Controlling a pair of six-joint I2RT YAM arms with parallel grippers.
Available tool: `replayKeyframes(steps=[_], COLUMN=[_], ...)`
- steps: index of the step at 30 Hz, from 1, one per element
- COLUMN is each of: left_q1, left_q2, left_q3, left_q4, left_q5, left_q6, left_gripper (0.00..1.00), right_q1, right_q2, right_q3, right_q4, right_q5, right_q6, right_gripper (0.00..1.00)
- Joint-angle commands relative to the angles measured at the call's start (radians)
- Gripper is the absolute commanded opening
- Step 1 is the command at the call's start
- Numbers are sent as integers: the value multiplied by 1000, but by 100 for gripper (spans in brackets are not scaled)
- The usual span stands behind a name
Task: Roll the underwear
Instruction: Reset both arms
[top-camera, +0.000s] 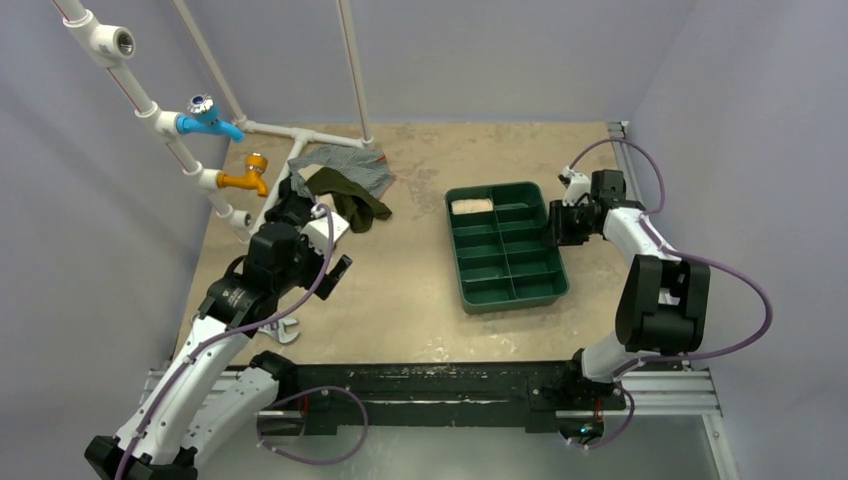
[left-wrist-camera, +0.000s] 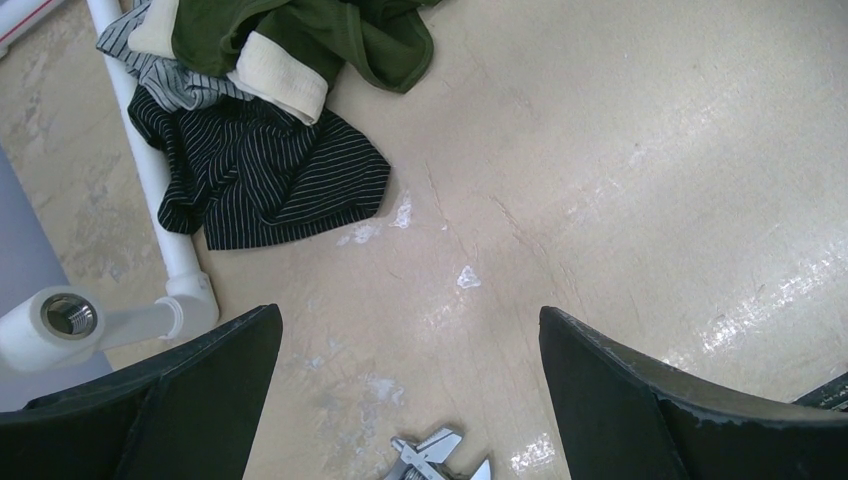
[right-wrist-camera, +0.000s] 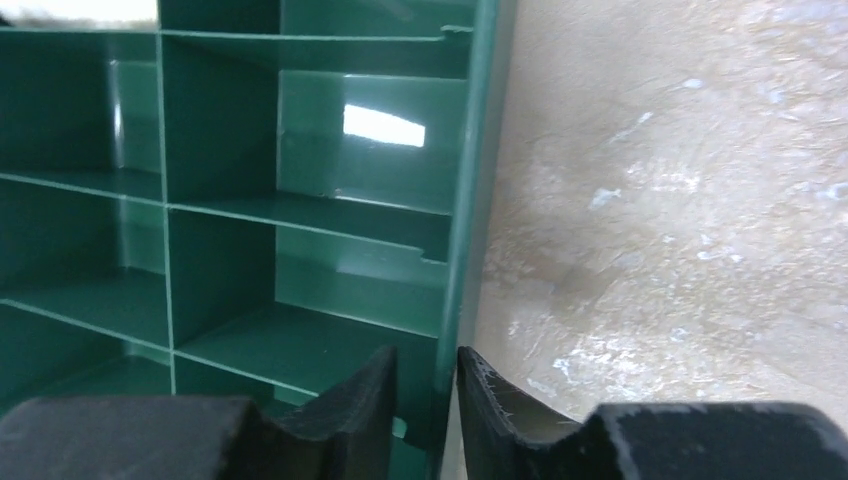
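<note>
The underwear (top-camera: 473, 206) is a small pale beige bundle lying in the far-left compartment of the green tray (top-camera: 515, 297); only a bright sliver of the underwear (right-wrist-camera: 80, 10) shows at the top of the right wrist view. My right gripper (top-camera: 553, 226) (right-wrist-camera: 425, 362) straddles the tray's right wall (right-wrist-camera: 465, 200). Its jaws are narrow, one finger inside and one outside, with a small gap on the inner side. My left gripper (top-camera: 292, 196) (left-wrist-camera: 408, 322) hangs wide open and holds nothing, over bare table just short of the clothes pile.
The pile at the back left holds an olive-green garment (left-wrist-camera: 340, 35), a dark striped garment (left-wrist-camera: 260, 175) and a cream ribbed piece (left-wrist-camera: 285, 80). White pipes (left-wrist-camera: 165, 230) with blue (top-camera: 205, 115) and orange (top-camera: 250, 172) taps border it. A wrench (left-wrist-camera: 440, 458) lies near the left arm.
</note>
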Motion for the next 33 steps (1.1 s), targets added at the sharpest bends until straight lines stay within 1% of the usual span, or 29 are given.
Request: replayKeyframes(steps=[1,3,5,7,11,12,17,22,26,28,31,33], left_q1=[5,5,5,5,6,5,6,37,98,107,111,111], left_q2=[19,26,30,25,-17,-32,-130,-267,-341,-365,-372,-350], left_q3=[57,63,68,71,60,50,-9,-102,-154,-165,-166,-155], left_q4=[17,15,9,5,8,13,47,112,148,166,185,196], left_q5=[13,13,15,16,20,19,0,-35,-10,-16,-19,-15], left_q6=[5,4,2,-4,-23,-29,-60,-91,-112,-114,-117,-114], left_gripper=[100,100,100,100,100,100,100,100,100,100,100,100], right_q1=[2,2,1,1,1,1,1,1,1,1,1,1], right_q2=[-53,-65,-96,-152,-332,-378,-589,-740,-793,-809,-811,-801], right_q3=[4,8,7,-4,-52,-62,-97,-160,-158,-166,-174,-174], right_q4=[-69,-89,-102,-97,-47,-36,-20,7,3,9,6,3], right_q5=[-85,-91,-81,-45,10,13,14,4,-4,-15,7,17], right_q6=[-35,-55,-80,-108,-128,-128,-124,-109,-108,-113,-124,-131], right_gripper=[34,46,53,63,96,99,99,99,99,99,99,99])
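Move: The right hand is down at the green box's right wall, a finger on each side of it. The box's middle lies about 10 cm to its left, 2 cm back and 3 cm lower, with the rolled underwear some 17 cm left and 8 cm ahead. From the raised left hand, the box is roughly 40 cm right and 7 cm ahead, 16 cm lower; the black striped shirt lies about 12 cm ahead and 4 cm left, 18 cm lower. Letting go of the box's right wall, the right fingers, already slightly parted, spread fully while the hand drifts back, then lifts quickly clear, about 16 cm up and 7 cm back, its fingers tipping up some 35 degrees. The empty left hand stays open and eases about 3 cm left with a little rise and draw back, also tipping up, away from the box. ##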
